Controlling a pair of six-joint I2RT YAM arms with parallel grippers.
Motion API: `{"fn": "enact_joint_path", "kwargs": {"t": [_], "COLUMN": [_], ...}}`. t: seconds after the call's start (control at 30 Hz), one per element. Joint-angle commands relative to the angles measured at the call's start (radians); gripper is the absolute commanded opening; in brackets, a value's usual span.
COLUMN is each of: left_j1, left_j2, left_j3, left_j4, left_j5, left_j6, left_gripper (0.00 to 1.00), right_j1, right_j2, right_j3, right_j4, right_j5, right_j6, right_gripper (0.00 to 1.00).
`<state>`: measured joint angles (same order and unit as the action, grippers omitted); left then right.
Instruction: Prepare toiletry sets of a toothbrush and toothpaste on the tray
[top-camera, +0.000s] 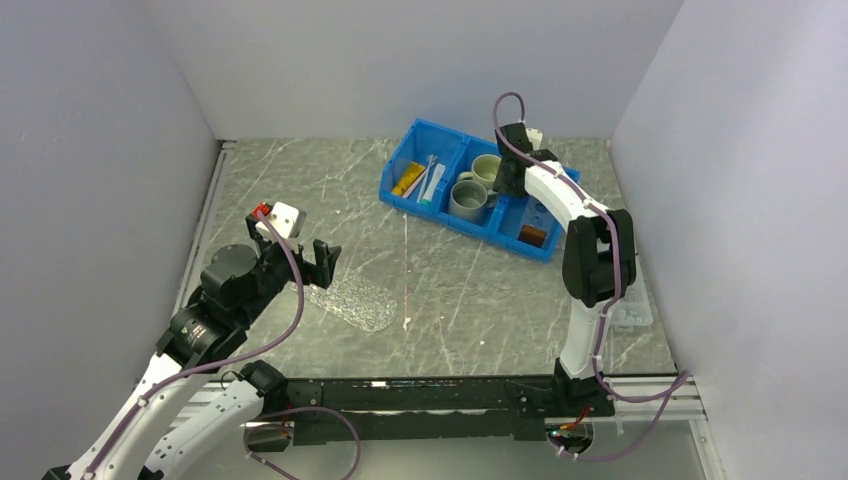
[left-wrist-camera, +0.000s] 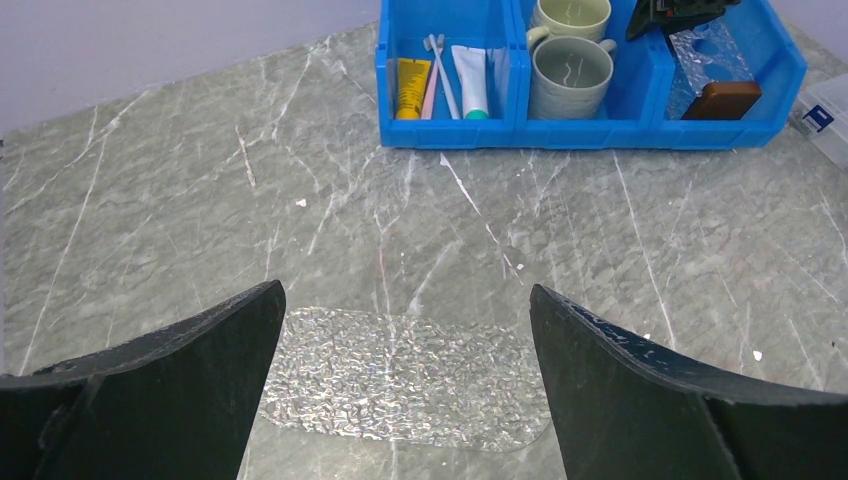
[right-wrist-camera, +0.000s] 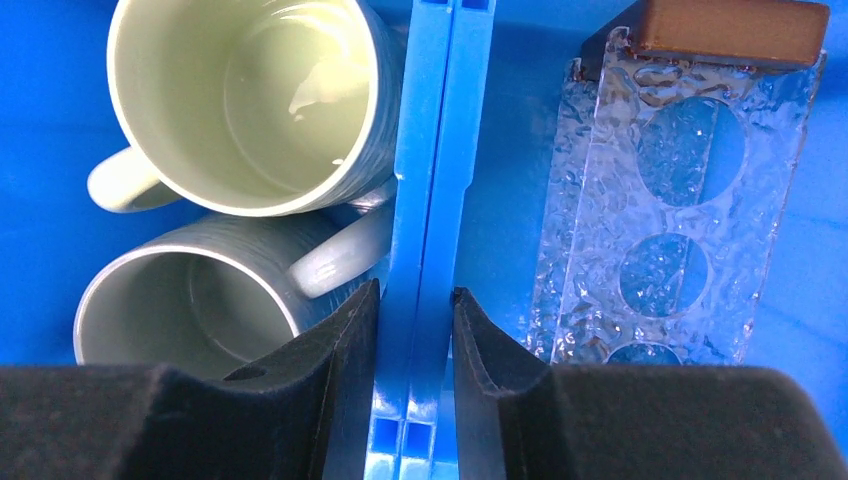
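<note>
The clear glittery tray (top-camera: 352, 300) (left-wrist-camera: 400, 375) lies on the marble table, left of centre. My left gripper (top-camera: 300, 262) (left-wrist-camera: 405, 290) hovers high above the table, open, with nothing between its fingers. Two toothbrushes (top-camera: 428, 172) (left-wrist-camera: 437, 75), a yellow toothpaste tube (top-camera: 408, 180) (left-wrist-camera: 410, 85) and a white one with a teal cap (left-wrist-camera: 470, 80) lie in the left compartment of the blue bin (top-camera: 440, 215) (left-wrist-camera: 600, 135). My right gripper (top-camera: 505, 180) (right-wrist-camera: 415, 295) reaches down into the bin, its fingers pressed on either side of the divider wall (right-wrist-camera: 430, 150) between the middle and right compartments.
Two mugs (right-wrist-camera: 250, 100) (right-wrist-camera: 190, 310) stand in the bin's middle compartment. The right compartment holds a clear textured piece with round holes (right-wrist-camera: 660, 200) and a brown block (right-wrist-camera: 735, 30) (left-wrist-camera: 722, 100). A small clear box (top-camera: 632, 310) sits near the table's right edge.
</note>
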<state>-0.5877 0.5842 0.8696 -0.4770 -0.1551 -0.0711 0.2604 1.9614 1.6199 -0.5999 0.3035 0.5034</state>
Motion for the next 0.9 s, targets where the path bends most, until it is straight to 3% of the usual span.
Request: {"fn": "enact_joint_path", "kwargs": {"t": [0.0,0.63,0.87], "left_j1": [0.004,0.003,0.003], "left_j2": [-0.008,-0.016,-0.018], "left_j3": [-0.001,-0.003,-0.003], "left_j4": [0.017,0.016,0.016], "left_j5": [-0.011,-0.024,-0.025], "left_j6": [0.010,0.011,0.013], "left_gripper": [0.99,0.99,0.99], "right_j1": [0.058,0.224,0.235], "right_j2": [-0.046,-0.020,-0.007], "right_j3": [0.005,0.015,0.032], "right_j4": [0.076,0.145,0.142], "right_j5": [-0.122,-0.202,-0.187], "right_j6": [-0.115,-0.142,-0.065], "right_gripper": [0.00,0.00,0.00]}}
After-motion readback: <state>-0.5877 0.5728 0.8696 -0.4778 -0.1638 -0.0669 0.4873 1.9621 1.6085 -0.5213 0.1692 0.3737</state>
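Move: The clear tray that the blue box is to be brought nearer lies about 37 cm left of and 25 cm back from the right gripper, some 8 cm lower. Left of the gripped divider, the green mug is 5 cm left and 5 cm ahead, the grey mug 9 cm left and 2 cm back, and the white toothpaste 17 cm left and 2 cm ahead. From the left gripper, the clear tray is roughly 27 cm below and 2 cm ahead, level sideways. Keep the right fingers pinched on the blue box's divider, just right of the mugs, and drag the box about 13 cm to the left across the table, starting slowly, then easing a little back towards the base later on. Stay level, and swing the hand counter-clockwise some 25 degrees as you go so that the box turns with it. ##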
